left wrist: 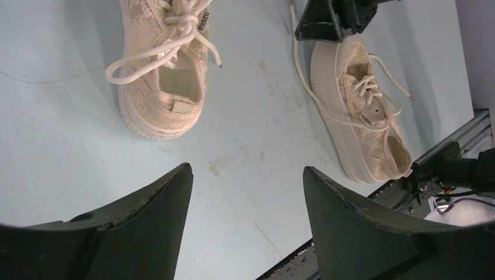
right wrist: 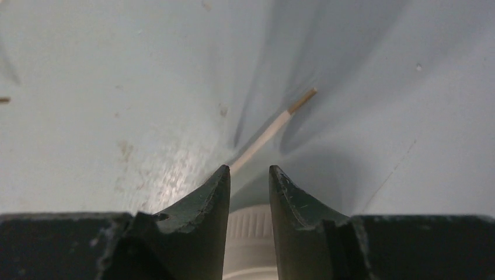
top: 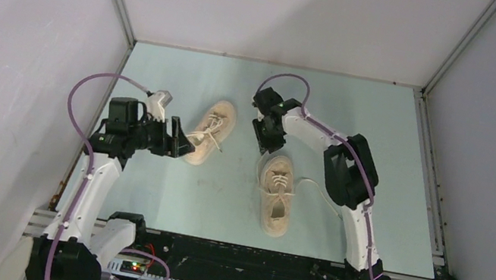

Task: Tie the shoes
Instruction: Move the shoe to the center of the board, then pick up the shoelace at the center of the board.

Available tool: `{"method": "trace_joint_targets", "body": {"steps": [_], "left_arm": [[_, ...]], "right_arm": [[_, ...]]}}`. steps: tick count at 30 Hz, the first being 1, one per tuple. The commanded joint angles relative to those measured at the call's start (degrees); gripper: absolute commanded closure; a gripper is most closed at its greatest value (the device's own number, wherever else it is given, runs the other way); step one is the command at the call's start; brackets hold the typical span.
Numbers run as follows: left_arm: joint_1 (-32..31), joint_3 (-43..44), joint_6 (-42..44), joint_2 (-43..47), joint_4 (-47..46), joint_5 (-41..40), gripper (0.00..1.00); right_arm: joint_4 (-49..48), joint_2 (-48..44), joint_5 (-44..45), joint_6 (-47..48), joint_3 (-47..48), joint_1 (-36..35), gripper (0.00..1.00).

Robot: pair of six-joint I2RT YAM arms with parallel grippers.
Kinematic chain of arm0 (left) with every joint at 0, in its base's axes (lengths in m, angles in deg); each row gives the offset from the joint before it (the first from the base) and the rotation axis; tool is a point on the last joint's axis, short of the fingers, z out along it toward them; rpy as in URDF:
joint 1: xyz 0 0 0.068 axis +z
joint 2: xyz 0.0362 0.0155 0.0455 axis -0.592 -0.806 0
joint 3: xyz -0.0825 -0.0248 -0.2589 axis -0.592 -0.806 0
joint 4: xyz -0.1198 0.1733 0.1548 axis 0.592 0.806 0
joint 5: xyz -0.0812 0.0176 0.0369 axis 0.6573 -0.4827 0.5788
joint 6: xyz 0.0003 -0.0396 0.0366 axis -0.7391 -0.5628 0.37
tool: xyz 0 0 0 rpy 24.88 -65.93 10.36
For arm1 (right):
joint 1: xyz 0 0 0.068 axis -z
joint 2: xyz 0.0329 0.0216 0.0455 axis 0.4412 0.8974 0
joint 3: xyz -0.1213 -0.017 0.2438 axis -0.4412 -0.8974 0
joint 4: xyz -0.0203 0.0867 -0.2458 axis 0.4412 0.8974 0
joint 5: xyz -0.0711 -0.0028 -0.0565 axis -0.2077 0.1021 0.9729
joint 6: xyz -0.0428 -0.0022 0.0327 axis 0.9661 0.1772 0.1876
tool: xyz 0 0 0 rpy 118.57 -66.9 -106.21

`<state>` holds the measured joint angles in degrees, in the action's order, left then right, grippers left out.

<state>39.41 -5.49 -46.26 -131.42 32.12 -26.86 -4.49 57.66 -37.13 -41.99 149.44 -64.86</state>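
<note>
Two cream shoes lie on the pale blue table. The left shoe (top: 211,132) (left wrist: 160,76) has its laces bunched over the tongue with a loop hanging off its side. My left gripper (top: 180,137) (left wrist: 246,169) hovers just by its heel, open wide, with nothing between the fingers. The right shoe (top: 276,195) (left wrist: 362,111) points away from the arms, and my right gripper (top: 266,142) (right wrist: 249,172) stands over its toe. Those jaws are parted by a narrow empty gap. A lace end (right wrist: 274,125) lies on the table beside the left fingertip (right wrist: 222,178).
A second lace (top: 311,186) trails right from the right shoe. A metal rail (top: 248,252) runs along the near table edge. White enclosure walls (top: 18,30) close in the left, back and right sides.
</note>
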Motion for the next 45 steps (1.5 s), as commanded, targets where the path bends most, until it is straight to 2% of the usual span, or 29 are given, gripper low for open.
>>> {"method": "trace_joint_targets", "body": {"steps": [1, 6, 7, 8, 10, 13, 16, 19, 23, 27, 32, 39, 43, 45], "left_arm": [[-0.1, 2.0, 1.3, -0.2, -0.3, 0.0, 0.24], [-0.1, 1.9, 0.5, -0.8, -0.5, 0.6, 0.25], [-0.1, 1.9, 0.5, -0.9, -0.6, 0.7, 0.25], [-0.2, 1.9, 0.4, -1.0, -0.6, 0.8, 0.26], [-0.6, 1.8, 0.2, -1.3, -0.8, 1.4, 0.28], [-4.2, 2.1, 0.1, -1.7, -2.0, 2.2, 0.29], [-12.3, 3.3, 0.5, -2.0, -6.4, 0.6, 0.26], [-20.8, 6.2, 1.7, -3.4, -12.7, -2.1, 0.23], [-26.8, 13.9, 3.9, -10.9, -15.7, -3.5, 0.23], [-31.0, 20.5, 5.3, -19.7, -17.8, -3.1, 0.23], [-33.5, 23.1, 4.8, -25.7, -24.4, -3.6, 0.23], [-37.1, 25.1, 0.0, -33.9, -36.4, 5.3, 0.23], [-39.5, 25.4, -3.6, -36.8, -39.8, 2.8, 0.24], [-40.2, 25.6, -5.1, -38.1, -40.5, 0.6, 0.29]], "right_arm": [[1.6, 3.1, 5.4, -5.7, 5.8, -1.0, 0.66], [2.7, 9.3, 3.6, -6.5, 9.6, -0.5, 0.66], [3.1, 10.8, 3.3, -6.4, 10.1, -0.3, 0.72], [3.2, 11.4, 3.2, -6.3, 10.3, -0.2, 0.93], [3.6, 12.0, 2.9, -6.2, 9.5, 0.1, 1.00], [2.9, 7.1, -0.8, -4.1, 7.3, 1.0, 1.00], [0.7, -0.9, -7.3, 0.5, 5.1, 2.9, 1.00], [-4.0, -12.4, -19.0, 2.7, 1.9, 6.0, 1.00], [-5.8, -19.6, -30.0, 3.2, 0.1, 8.8, 1.00], [-10.9, -23.2, -37.3, -2.0, -3.7, 11.5, 1.00], [-13.7, -26.4, -37.4, -8.1, -4.1, 13.2, 1.00], [-17.3, -29.4, -39.4, -14.9, -7.4, 17.4, 1.00], [-20.0, -30.8, -41.3, -17.0, -10.2, 18.7, 1.00], [-20.7, -31.3, -41.8, -17.8, -11.0, 19.2, 1.00]]}}
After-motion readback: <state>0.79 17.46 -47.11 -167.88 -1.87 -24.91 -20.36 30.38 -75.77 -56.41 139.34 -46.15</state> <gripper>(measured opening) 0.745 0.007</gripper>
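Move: Just under the right fingers lies the end of the untied shoe's left lace, about 1 cm ahead, 1 cm left and 3 cm below. The untied shoe's middle is about 13 cm back and 5 cm right at hand height; the tied shoe's is 16 cm left and 1 cm ahead. From the left hand, that lace end is some 10 cm ahead, 21 cm right and 16 cm below, the tied shoe 10 cm ahead and 6 cm right. Dipping about 2 cm down and forward, the right hand shuts its fingers on the lace end, then lifts it up and away from the untied shoe, swinging its fingers some 45 degrees from down towards the left. The open left hand sweeps about 25 cm right over the tied shoe's side of the board, rises and then sinks slightly, turning clockwise and levelling its fingers as it comes close to the raised lace. ##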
